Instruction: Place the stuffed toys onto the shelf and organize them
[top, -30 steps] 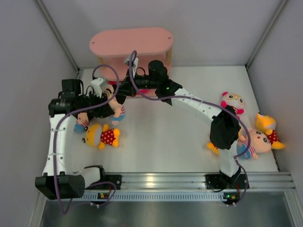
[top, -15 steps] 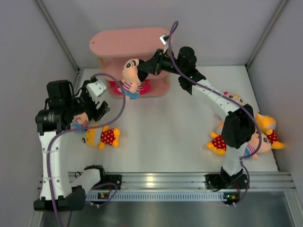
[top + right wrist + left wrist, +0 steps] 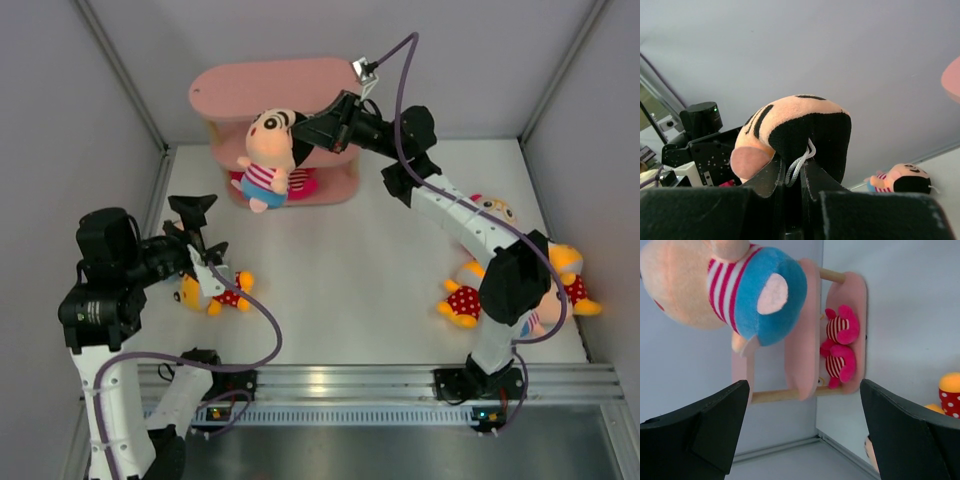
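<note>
My right gripper [image 3: 305,130] is shut on the black-haired head of a peach-headed stuffed toy [image 3: 265,152] with a striped shirt and blue bottom. The toy hangs in the air in front of the pink shelf [image 3: 240,88]. In the right wrist view the jaws [image 3: 795,175] pinch the head [image 3: 805,125] at its grey loop. My left gripper [image 3: 200,238] stands wide open and empty at the near left, above a yellow toy in red polka dots [image 3: 218,290]. In the left wrist view the hanging toy [image 3: 747,287] is at the upper left, and two red-striped toys [image 3: 840,347] lie on the shelf's bottom board [image 3: 860,300].
Several more toys lie at the right: a pink-white one [image 3: 490,212], a yellow one [image 3: 565,265], and a red polka-dot one [image 3: 460,300] by the right arm. Another peach-headed toy [image 3: 900,180] lies on the table. Walls close in on both sides.
The left gripper opened and rose. The right gripper took the peach-headed toy and carried it up and right, to the shelf's front.
</note>
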Robot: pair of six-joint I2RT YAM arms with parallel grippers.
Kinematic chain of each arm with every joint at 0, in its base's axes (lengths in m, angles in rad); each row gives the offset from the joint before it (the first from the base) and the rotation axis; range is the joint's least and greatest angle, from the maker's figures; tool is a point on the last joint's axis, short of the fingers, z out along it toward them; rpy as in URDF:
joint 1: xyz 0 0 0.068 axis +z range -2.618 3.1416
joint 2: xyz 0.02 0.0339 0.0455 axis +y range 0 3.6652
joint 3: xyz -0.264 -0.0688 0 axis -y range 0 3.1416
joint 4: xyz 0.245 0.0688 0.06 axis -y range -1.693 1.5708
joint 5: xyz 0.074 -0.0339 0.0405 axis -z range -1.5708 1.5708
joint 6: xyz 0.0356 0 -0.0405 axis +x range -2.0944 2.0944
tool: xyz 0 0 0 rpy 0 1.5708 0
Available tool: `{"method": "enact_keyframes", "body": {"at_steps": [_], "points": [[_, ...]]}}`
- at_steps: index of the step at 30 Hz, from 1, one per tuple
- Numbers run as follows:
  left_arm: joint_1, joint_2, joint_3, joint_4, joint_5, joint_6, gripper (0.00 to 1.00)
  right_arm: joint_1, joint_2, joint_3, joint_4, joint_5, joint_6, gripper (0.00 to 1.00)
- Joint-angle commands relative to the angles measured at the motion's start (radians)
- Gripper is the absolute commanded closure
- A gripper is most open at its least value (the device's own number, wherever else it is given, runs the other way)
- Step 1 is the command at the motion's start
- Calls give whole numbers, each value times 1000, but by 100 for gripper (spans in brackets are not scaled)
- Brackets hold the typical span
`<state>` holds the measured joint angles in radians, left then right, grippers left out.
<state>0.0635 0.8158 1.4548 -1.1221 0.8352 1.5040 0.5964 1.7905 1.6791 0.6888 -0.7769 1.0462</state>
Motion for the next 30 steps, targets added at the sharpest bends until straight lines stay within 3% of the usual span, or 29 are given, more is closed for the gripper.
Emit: {"method": "enact_keyframes", "body": {"at_steps": [1, 6, 12, 23, 26, 30], "points": [[-2, 9, 54, 7, 117, 145, 2, 45, -65, -16, 132, 10, 58, 100], [-2, 36, 124, 7, 146, 84, 6, 97, -62, 7, 137, 50, 44, 100], [-2, 48, 127, 7, 179, 30, 23, 121, -8, 74, 127, 61, 63, 100], [-4, 103, 164, 8, 216, 58, 31, 151, 35, 128, 106, 65, 58, 100], [-4, 118, 182, 7, 216, 58, 40, 161, 41, 131, 112, 70, 58, 100], [-2, 129, 196, 8, 219, 90, 72, 172, 58, 140, 124, 70, 70, 100]]}}
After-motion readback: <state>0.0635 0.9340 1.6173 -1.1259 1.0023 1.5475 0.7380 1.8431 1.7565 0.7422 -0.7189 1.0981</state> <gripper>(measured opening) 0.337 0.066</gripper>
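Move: The boy doll, already hanging from the right gripper by the back of its head, has its middle about 8 cm ahead of the open left gripper, 8 cm to its right and 6 cm above, its legs lowest and nearest. The shelf stands some 25 cm ahead of that gripper, 8 cm right and 20 cm lower; the yellow toy lies about 35 cm below and 7 cm left, level fore and aft. From the right gripper, the left one waits about 11 cm back, 14 cm left and 9 cm lower. Bring the left gripper up about 4 cm and a little to the right, turning it slightly clockwise, and close its fingers on one of the doll's blue-trousered legs. Meanwhile, keep the right gripper's hold on the head and carry the doll back and left towards the left gripper, about 5 cm each way, rising a couple of centimetres, so the leg comes between the open fingers. ##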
